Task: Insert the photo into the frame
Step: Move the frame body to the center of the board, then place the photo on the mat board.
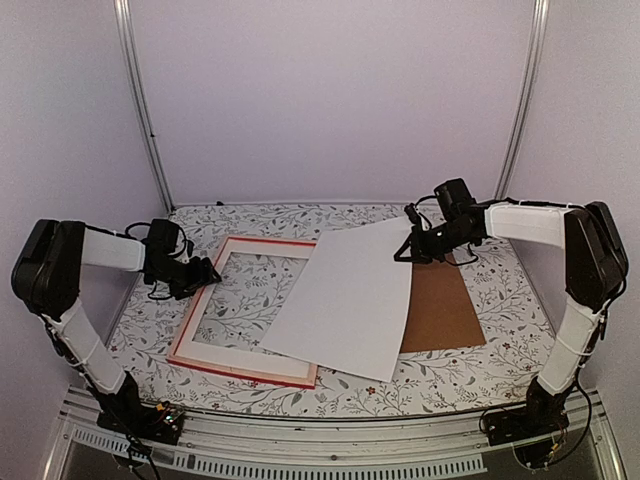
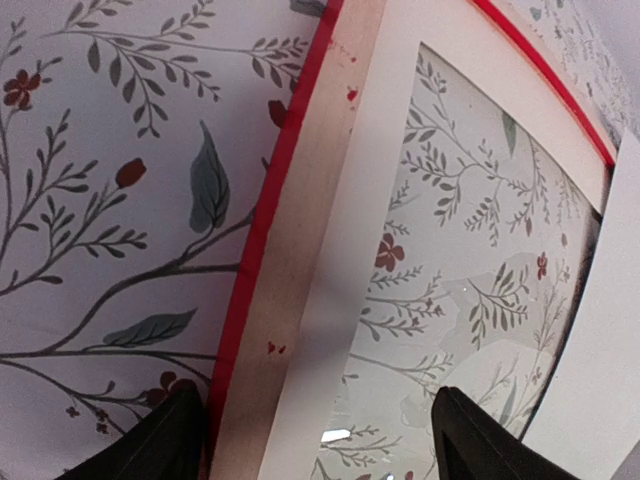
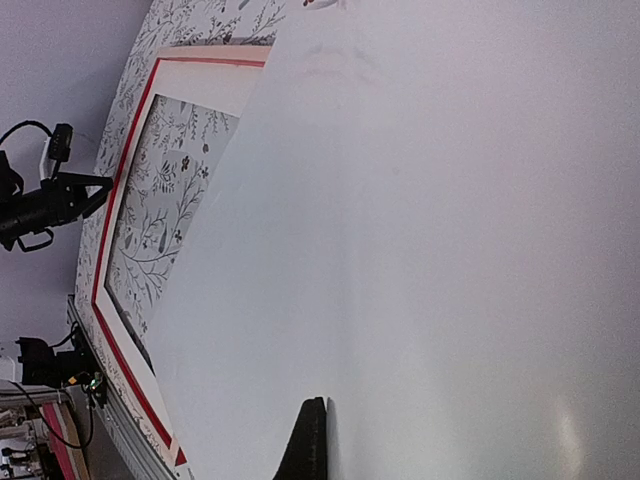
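Note:
The frame (image 1: 240,368) lies flat at the table's left, pale wood back up with a red outer edge, and a white mat board (image 1: 250,352) sits inside it. My left gripper (image 1: 205,275) stands open astride the frame's left rail (image 2: 300,220), one finger (image 2: 160,440) outside it and the other over the window. The photo (image 1: 345,300) shows only its blank white side. It slants across the frame's right part, and my right gripper (image 1: 405,250) is shut on its far right corner. In the right wrist view the photo (image 3: 450,250) fills the picture, with one fingertip (image 3: 314,430) on top of it.
A plain brown backing board (image 1: 445,310) lies on the flowered tablecloth at the right, partly under the photo. Metal posts stand at the back corners. The left arm's body reaches in from the left edge.

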You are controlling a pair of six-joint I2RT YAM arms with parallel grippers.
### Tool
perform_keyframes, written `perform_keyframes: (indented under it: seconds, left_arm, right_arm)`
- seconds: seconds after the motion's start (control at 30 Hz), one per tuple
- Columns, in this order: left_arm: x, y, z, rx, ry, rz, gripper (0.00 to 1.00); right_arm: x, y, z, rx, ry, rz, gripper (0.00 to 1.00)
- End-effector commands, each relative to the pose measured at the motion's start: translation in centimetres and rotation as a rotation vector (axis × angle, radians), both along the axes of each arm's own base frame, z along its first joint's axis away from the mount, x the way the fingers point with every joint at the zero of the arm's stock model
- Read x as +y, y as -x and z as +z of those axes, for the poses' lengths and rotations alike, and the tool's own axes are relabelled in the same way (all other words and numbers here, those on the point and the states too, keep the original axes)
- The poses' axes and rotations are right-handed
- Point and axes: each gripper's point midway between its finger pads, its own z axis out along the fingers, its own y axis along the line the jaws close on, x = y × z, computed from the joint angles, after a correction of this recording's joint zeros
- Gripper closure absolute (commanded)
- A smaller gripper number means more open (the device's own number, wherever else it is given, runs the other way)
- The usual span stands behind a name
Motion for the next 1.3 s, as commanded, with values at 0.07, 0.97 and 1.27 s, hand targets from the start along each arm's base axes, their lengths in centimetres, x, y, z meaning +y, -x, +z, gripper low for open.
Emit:
perform_keyframes:
  seconds: [0.07, 0.97, 1.27]
  left_arm:
    - [-3.9, 3.2, -0.2, 0.036, 0.122, -0.1, 0.19]
    - [-2.0, 2.7, 7.2, -0.213, -0.062, -0.007, 0.16]
    - [-0.2, 0.7, 12.9, -0.358, -0.115, 0.075, 0.15]
  right_arm:
    - [0.2, -0.4, 0.2, 0.007, -0.008, 0.04, 1.0]
    - [8.4, 3.2, 12.3, -0.026, -0.319, 0.323, 1.0]
    - [12.6, 8.4, 20.3, -0.079, -0.508, 0.522, 1.0]
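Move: The left hand is low over the frame body's left rail, fingers astride it; the frame body's middle lies about 12 cm to its right and 4 cm back, barely lower. The photo, white side up and partly over the frame, is centred roughly 30 cm right and 9 cm back. From the right hand, pinching the photo, the frame is about 33 cm left, 4 cm back and 11 cm down; the brown board is 3 cm right, 3 cm back, 11 cm down. With its fingers staying open, the left hand keeps its outer finger against the outside of the frame's left rail and pushes the frame back and to the right about 6 cm each way, turning slightly clockwise, then lifts off, some 10 cm up and partly forward and left again, fingers tipping upward. After a short hold the right hand, still pinching the photo, raises it about 14 cm while carrying it 11 cm left and somewhat back, its left side rolling up and the hand swinging counter-clockwise, some 30 degrees in all. ##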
